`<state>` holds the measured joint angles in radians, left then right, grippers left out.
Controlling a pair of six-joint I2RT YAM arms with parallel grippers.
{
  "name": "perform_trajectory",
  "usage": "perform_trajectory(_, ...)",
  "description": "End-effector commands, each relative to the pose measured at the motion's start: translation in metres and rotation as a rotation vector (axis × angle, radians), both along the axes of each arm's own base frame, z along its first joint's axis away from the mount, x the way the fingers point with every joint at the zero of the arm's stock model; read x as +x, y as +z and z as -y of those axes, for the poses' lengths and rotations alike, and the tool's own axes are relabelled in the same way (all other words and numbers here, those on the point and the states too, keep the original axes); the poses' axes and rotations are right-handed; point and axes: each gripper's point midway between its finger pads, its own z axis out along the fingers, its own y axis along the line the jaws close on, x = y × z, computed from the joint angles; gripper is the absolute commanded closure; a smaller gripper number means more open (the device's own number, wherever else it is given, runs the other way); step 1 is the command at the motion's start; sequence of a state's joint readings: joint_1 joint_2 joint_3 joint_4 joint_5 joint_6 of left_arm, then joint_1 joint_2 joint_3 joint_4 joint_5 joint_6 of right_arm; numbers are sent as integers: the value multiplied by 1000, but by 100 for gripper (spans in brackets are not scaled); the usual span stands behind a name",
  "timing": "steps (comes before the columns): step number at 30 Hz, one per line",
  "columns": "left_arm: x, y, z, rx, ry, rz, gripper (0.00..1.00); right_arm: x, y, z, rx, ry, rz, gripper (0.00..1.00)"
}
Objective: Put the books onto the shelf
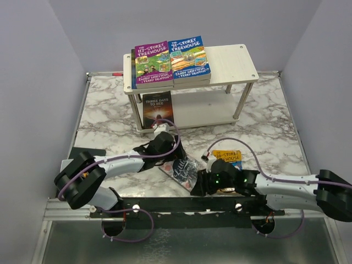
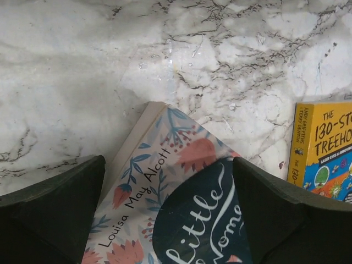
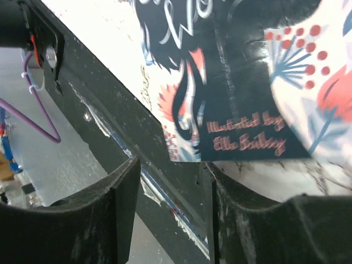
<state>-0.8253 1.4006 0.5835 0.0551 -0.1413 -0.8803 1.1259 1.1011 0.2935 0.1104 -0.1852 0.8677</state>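
Note:
The white shelf (image 1: 236, 61) stands at the back, with a purple book (image 1: 151, 65) and a blue book (image 1: 188, 58) flat on its top tier. A dark brown book (image 1: 158, 108) lies at the left end of the lower tier. The pink floral book (image 1: 182, 168) (image 2: 165, 165) (image 3: 231, 82) lies near the table's front edge, and an orange book (image 1: 228, 159) (image 2: 324, 148) lies to its right. My left gripper (image 1: 171, 155) (image 2: 168, 162) is open wide over the floral cover. My right gripper (image 1: 196, 185) (image 3: 173, 168) is open at that book's near corner, holding nothing.
The marble table (image 1: 110, 115) ends in front at a black rail (image 1: 165, 202) (image 3: 110, 110), which runs between my right fingers. A dark mat (image 1: 82, 152) lies at the left edge. The right part of the shelf's top tier and its lower tier (image 1: 209, 107) are bare.

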Motion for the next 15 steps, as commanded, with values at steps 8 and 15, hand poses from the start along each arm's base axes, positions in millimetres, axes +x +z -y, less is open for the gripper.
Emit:
perform_trajectory(8, 1, 20, -42, 205, 97, 30, 1, 54, 64, 52, -133, -292, 241, 35)
perform_trajectory(15, -11, 47, -63, 146, 169, 55, 1, 75, 77, 63, -220, -362, 333, 27)
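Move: Just behind and to the right of the left hand lies the Little Women book, its middle about 5 cm back, 3 cm right and 3 cm below. From the right hand, at the book's near corner, that middle is roughly 7 cm ahead, 6 cm left and 2 cm lower. The 130-Storey book lies some 12 cm right of the right hand and 6 cm ahead. Three Days to See is on the lower shelf, about 19 cm ahead of the left hand and 8 cm left. Rising off the near corner of Little Women, the right hand climbs some 8 cm while swinging forward and a little right along the book's right-hand end, turning clockwise and spreading its fingers wider. The left hand, still wide open, first lingers at the far corner, then draws away about 4 cm to the left and nearly as much up, its left side rolling slightly upward. ##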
